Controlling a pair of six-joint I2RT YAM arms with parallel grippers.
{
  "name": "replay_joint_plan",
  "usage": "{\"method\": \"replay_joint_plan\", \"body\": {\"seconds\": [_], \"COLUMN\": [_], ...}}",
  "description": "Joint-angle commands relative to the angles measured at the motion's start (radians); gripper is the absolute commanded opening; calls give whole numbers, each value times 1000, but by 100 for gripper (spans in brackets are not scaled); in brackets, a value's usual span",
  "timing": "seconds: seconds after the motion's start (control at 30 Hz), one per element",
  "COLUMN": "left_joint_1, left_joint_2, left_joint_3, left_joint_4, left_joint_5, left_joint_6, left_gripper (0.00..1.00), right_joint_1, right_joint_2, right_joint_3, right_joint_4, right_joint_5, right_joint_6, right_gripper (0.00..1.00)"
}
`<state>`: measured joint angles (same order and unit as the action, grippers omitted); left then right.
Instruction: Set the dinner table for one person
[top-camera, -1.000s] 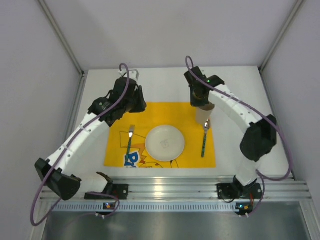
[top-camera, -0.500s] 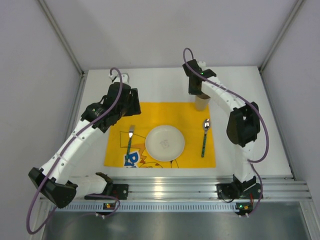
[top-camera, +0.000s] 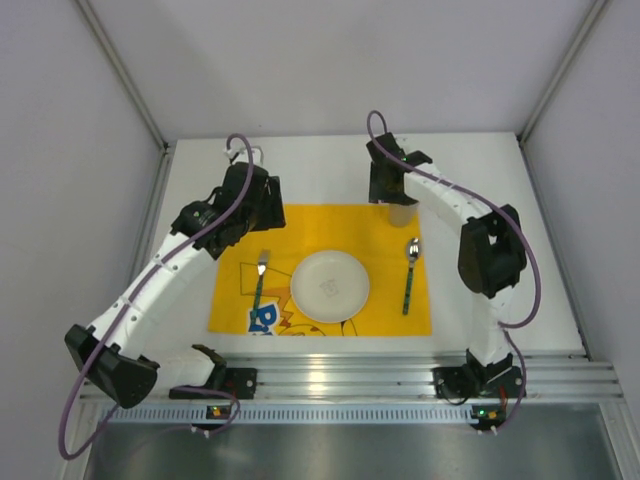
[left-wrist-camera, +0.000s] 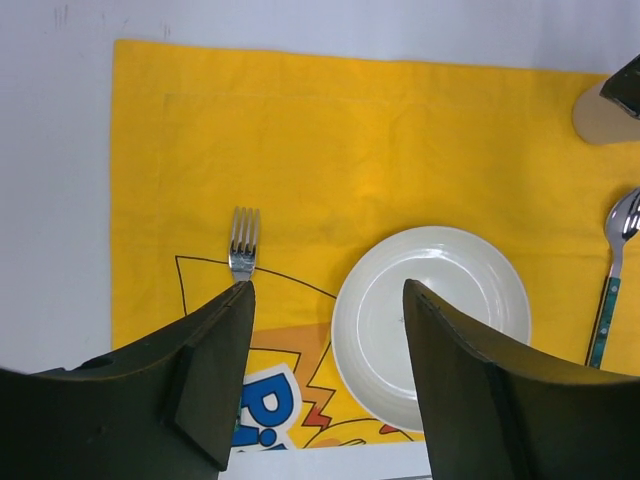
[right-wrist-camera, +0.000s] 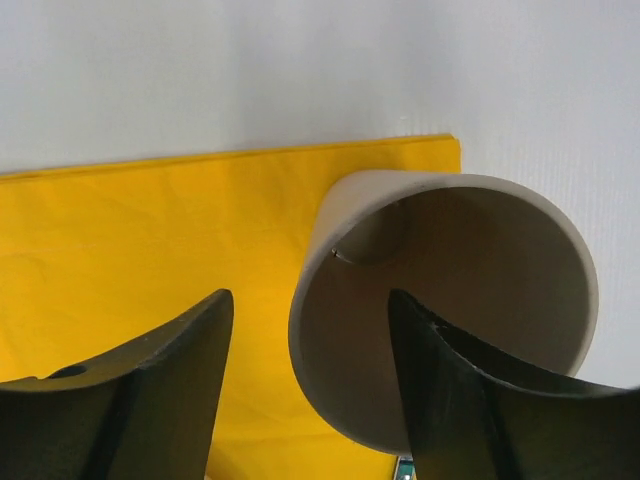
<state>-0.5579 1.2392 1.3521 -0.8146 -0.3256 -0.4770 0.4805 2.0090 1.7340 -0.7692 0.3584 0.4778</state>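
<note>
On the white dinner table (top-camera: 330, 165) lies a yellow mat (top-camera: 330, 232) with a white plate (top-camera: 330, 286) at its middle. A fork (top-camera: 260, 280) rests left of the plate and a spoon (top-camera: 410, 270) right of it. A beige cup (top-camera: 402, 213) stands upright at the mat's far right corner. My right gripper (right-wrist-camera: 310, 297) is open over the cup (right-wrist-camera: 450, 260), one finger inside it and the other outside its wall. My left gripper (left-wrist-camera: 328, 290) hangs open and empty above the fork (left-wrist-camera: 243, 240) and plate (left-wrist-camera: 450, 300).
A ribbed aluminium rail (top-camera: 330, 375) runs along the near edge, carrying both arm bases. Grey walls close in the table on the left, right and back. Bare white tabletop (left-wrist-camera: 50, 150) borders the mat (left-wrist-camera: 350, 130) on every side.
The right gripper carried the cup to the mat's far right corner, then opened off its wall. The left gripper opened and moved a little to the left.
</note>
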Motion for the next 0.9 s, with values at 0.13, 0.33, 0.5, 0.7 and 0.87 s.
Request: {"method": "replay_joint_plan", "body": {"seconds": [0.13, 0.33, 0.5, 0.7, 0.87], "left_joint_1": [7, 6, 9, 15, 15], "left_joint_2": [42, 115, 147, 131, 68], "left_joint_3": [54, 178, 205, 108, 29], "left_joint_4": [51, 12, 26, 106, 124], "left_joint_5": [13, 4, -35, 5, -16], "left_joint_6": [9, 44, 38, 58, 43], "left_gripper": [71, 83, 93, 98, 97], "right_joint_1": [6, 17, 27, 33, 33], "right_joint_2": [-125, -347, -724, -1249, -1460], "right_joint_3": [134, 207, -147, -741, -725], "right_joint_4": [-50, -140, 60, 167, -42], "right_joint_5": [46, 94, -317, -576, -446], "right_joint_6": [-48, -85, -166, 69, -4], "right_gripper": [77, 95, 100, 100, 100]}}
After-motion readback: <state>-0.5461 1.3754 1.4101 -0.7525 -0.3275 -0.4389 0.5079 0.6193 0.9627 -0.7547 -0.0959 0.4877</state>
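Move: The cup just released stands with its middle about 4 cm to the right of the right hand, level with it fore and aft and some 5 cm lower; the open fingers still straddle its left wall. From that hand the spoon lies about 15 cm back and 6 cm right, and the plate about 18 cm back and 13 cm left, both some 10 cm below. From the left hand the cup is roughly 12 cm ahead, 28 cm right and 20 cm lower. Straight up at first, the right hand lifts its fingers clear of the cup's wall, then sweeps back about 25 cm towards its own base, sinking a little at the end; its fingers spread fully and its wrist swings some 45 degrees, left side rising and fingertips tipping up. The empty left hand eases a few centimetres forward, opening wide. ##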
